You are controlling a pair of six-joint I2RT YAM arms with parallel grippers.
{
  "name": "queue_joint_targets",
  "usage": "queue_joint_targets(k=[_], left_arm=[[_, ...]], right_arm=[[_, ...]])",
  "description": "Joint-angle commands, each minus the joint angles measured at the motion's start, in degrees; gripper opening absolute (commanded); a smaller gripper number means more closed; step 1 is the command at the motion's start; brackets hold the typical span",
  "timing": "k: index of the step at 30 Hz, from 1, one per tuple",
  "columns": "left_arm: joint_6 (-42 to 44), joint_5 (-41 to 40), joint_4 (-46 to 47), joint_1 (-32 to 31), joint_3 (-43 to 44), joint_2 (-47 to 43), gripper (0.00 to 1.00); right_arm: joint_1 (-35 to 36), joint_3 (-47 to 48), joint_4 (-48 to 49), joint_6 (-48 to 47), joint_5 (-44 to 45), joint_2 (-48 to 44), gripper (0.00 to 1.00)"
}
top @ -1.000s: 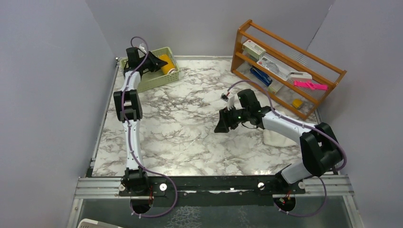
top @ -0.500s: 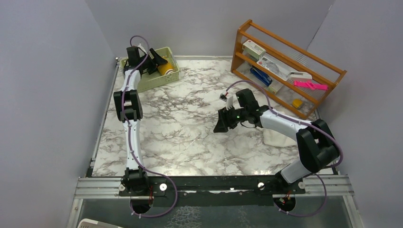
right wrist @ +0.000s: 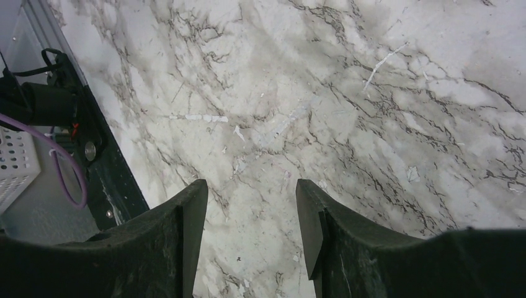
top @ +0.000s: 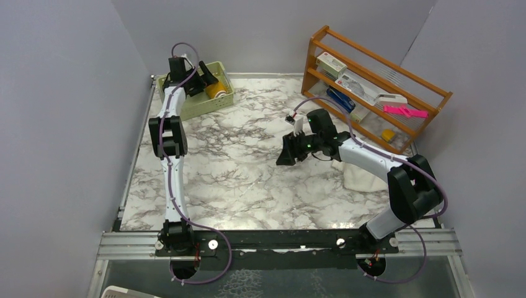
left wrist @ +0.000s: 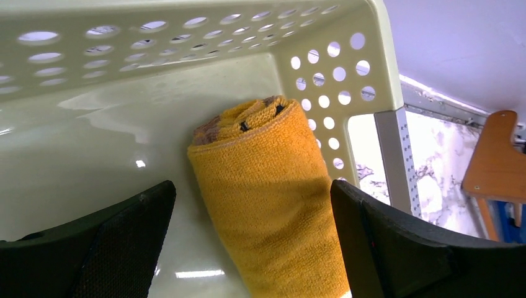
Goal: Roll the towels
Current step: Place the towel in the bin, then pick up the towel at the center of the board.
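Note:
A mustard-yellow towel, rolled into a tight cylinder, lies inside the pale green perforated basket at the back left of the table. My left gripper hangs open right over it, one finger on each side of the roll, not squeezing it. From above, the left gripper covers only part of the yellow roll. The cream-white towel lies in a heap at the right, partly hidden under my right arm. My right gripper hovers open over bare marble, with nothing between its fingers.
A wooden rack with boxes, a blue item and a pink item stands at the back right. Grey walls close in the table on three sides. A black rail runs along the near edge. A white perforated bin sits beyond the rail.
My left gripper has gone from nearly shut on the yellow roll to wide open, leaving the roll in the basket. The right gripper has drifted slightly left and farther back.

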Motion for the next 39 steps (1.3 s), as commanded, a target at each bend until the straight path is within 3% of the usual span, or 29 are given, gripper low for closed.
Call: queue_joint_targets(k=[1,7,10,12,13,15,16,21,27,32,39], left_arm=[[4.09,-5.92,-3.39,-0.72,-1.11,-7.18,0.99],[7.25,-8.98,-4.75,-2.07,-1.84,-12.86,0.99],[9.30,-12.64,-4.70,-3.21,-2.53,-15.91,0.99],[10.99,-15.79,-4.70,-4.02,-2.86,-18.15,0.99],[11.60,-16.78,-4.59,-4.23,-2.87,-19.25,0.99],[12.19,-17.75,-4.39,-4.66,-2.60,-21.40,0.99],[12.34,-17.83,-4.11,-4.78,-2.53,-22.70,0.99],[14.68,-18.78,-3.58,-6.65,-3.32,-28.33,0.99],[17.99,-19.88,-3.49,-9.16,-12.60,-37.72,0.99],[18.06,-19.34,-2.30,-9.17,-25.24,-48.78,0.99],[16.62,-16.37,-2.28,-9.15,-37.95,-60.59,0.99]], right_arm=[[-0.34,1.21,-0.33,-0.18,3.24,0.30,0.56],[-0.34,1.82,1.79,2.69,9.69,-1.18,0.56],[-0.40,1.89,3.10,5.12,19.18,-3.83,0.57],[-0.46,0.36,6.64,6.55,26.24,-7.58,0.66],[-0.46,-0.78,8.74,7.65,29.73,-9.58,0.73],[-0.67,-3.57,13.52,11.16,36.84,-12.45,0.97],[-0.72,-4.30,14.18,14.35,41.14,-12.80,1.00],[-1.13,1.52,4.63,17.65,51.52,-10.67,1.00],[-1.08,-8.66,19.72,10.94,53.51,-24.05,1.00],[-1.09,-4.65,10.61,8.27,52.28,-25.26,0.97],[-1.08,-3.05,6.61,14.54,56.18,-27.63,1.00]])
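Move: The rolled yellow towel already lies in the bin, its middle about 3 cm to the right of the left hand's open fingers, level with them front to back and some 4 cm below. The bin's middle is about 7 cm to that hand's left, 2 cm nearer the base and 5 cm down. From the right hand, the towel lies about 41 cm ahead, 34 cm left and 7 cm lower; the white cloth lies some 30 cm to the right and 4 cm back, 10 cm down. Up, then back: the left hand, fingers still wide open, climbs about 28 cm out of the bin and draws back some 15 cm, tilting up and rolling its left side up as it leaves the towel. The right hand, empty, moves forward, then right and up over the bare table, swings about 50 degrees clockwise from pointing left to pointing forward, tips up and opens from half to full. ##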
